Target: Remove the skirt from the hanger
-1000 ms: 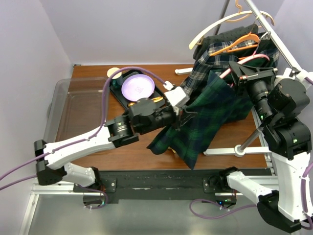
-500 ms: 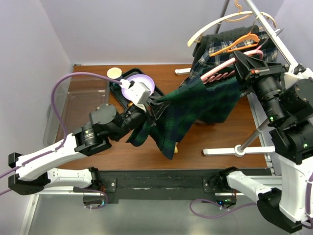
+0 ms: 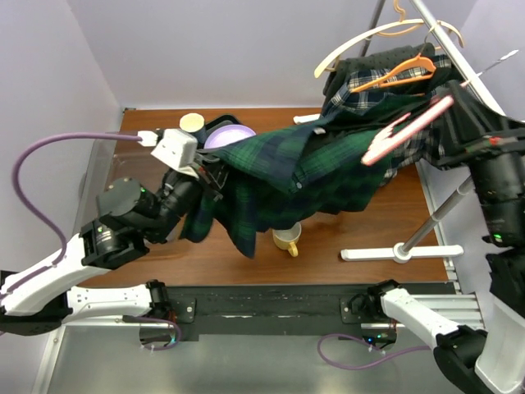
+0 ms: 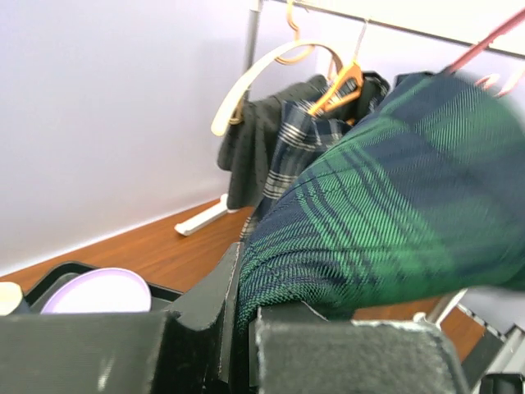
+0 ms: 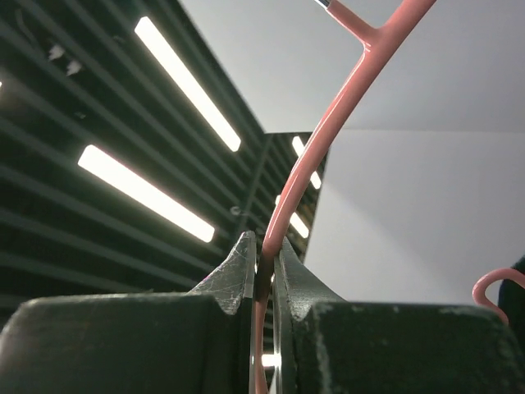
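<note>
The skirt [image 3: 287, 176] is dark green and navy plaid, stretched out above the table. My left gripper [image 4: 242, 305] is shut on its left edge, and the cloth [image 4: 385, 213] fills much of the right half of the left wrist view. The pink hanger [image 3: 406, 127] is blurred, raised at the right above the skirt's far end. I cannot tell whether the skirt is still attached to it. My right gripper [image 5: 264, 264] is shut on the hanger's pink rod [image 5: 324, 139], seen against the ceiling.
A clothes rack at the back right carries a cream hanger [image 3: 369, 37] and an orange hanger [image 3: 402, 70] with a grey plaid garment [image 3: 353, 92]. Its white foot [image 3: 394, 253] rests on the table. A yellow mug [image 3: 287, 240], a purple plate [image 3: 234, 135] on a black tray, and a clear bin [image 3: 102, 180] stand nearby.
My left gripper has pulled the skirt left and back, spreading it out flat. The right arm has lifted the pink hanger up and right. The yellow mug has come into view.
</note>
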Controlling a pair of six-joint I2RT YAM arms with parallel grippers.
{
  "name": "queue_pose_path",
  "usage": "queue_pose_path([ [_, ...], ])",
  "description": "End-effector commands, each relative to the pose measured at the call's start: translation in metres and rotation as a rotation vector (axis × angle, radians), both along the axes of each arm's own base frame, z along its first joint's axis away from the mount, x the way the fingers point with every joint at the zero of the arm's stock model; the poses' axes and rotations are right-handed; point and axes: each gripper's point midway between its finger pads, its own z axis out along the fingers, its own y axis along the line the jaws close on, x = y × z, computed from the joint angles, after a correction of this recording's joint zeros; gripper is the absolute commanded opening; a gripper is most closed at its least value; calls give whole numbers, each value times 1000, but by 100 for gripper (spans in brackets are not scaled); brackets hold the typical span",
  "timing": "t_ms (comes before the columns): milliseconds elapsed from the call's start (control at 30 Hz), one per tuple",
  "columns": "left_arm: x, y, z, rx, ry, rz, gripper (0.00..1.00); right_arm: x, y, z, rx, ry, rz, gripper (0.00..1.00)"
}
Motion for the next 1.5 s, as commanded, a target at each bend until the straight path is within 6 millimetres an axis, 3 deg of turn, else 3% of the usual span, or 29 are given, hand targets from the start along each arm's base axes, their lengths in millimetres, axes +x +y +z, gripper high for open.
queue_pose_path([
  [0, 0, 53, 48, -135, -64, 132, 0, -23, -21, 44, 57, -167, -82, 0],
  [167, 3, 79, 69, -163, -91, 224, 0, -17, -8, 40, 67, -170, -7, 0],
  [267, 10, 92, 67, -138, -92, 322, 0, -14, 0, 42, 91, -180, 52, 0],
  [333, 14, 89, 55, -121, -81, 335, 0, -15, 2, 48, 103, -201, 68, 0],
  [467, 13, 55, 41, -113, -79, 226, 0, -16, 11, 57, 105, -215, 124, 0],
  [600, 23, 19, 40, -66, -71, 197, 0, -8, 20, 53, 157, -181, 203, 0],
  [700, 34, 16, 41, -40, -75, 265, 0, -4, 25, 45, 181, -147, 252, 0],
  [767, 39, 27, 42, -25, -82, 341, 0, -10, 24, 46, 200, -154, 271, 0],
  [900, 40, 71, 42, -40, -73, 506, 0, -14, 25, 56, 218, -168, 299, 0],
  [1100, 19, 128, 75, -177, -92, 534, 0, -22, 25, 65, 218, -192, 312, 0],
  [1167, 14, 137, 86, -192, -104, 524, 0, -25, 24, 67, 210, -205, 308, 0],
  [1200, 9, 145, 102, -226, -119, 510, 0, -25, 25, 65, 194, -209, 300, 0],
  [1267, 7, 146, 113, -216, -134, 491, 0, -22, 27, 61, 169, -206, 290, 0],
  [1300, 2, 153, 129, -248, -154, 476, 0, -20, 29, 56, 133, -209, 274, 0],
  [1467, -1, 165, 161, -214, -218, 519, 0, -13, 31, 31, -42, -203, 161, 0],
])
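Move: The left hand still pinches the green plaid skirt by its lower end. The pink hanger carrying the skirt's other end has its middle some 30 cm to this hand's right, 6 cm back and 15 cm higher, with the yellow cup about 16 cm right, level front to back and 45 cm below, and the orange hanger roughly 20 cm ahead and 35 cm right. For the right hand, gripping one shoulder of the pink hanger, the skirt's middle lies about 22 cm left, 4 cm ahead and 16 cm down. Fingers shut on the skirt, the left hand tugs about 5 cm left and a little up, away from the pink hanger, eases back right while reaching some 5 cm forward, then sweeps about 16 cm left and 14 cm up, drawing back as it goes and turning some 30 degrees counter-clockwise overall. The right hand keeps its pinch on the hanger and works against the pull in small strokes, a touch back and up, about 4 cm forward and to the left, then back and up again, swinging slightly counter-clockwise. ##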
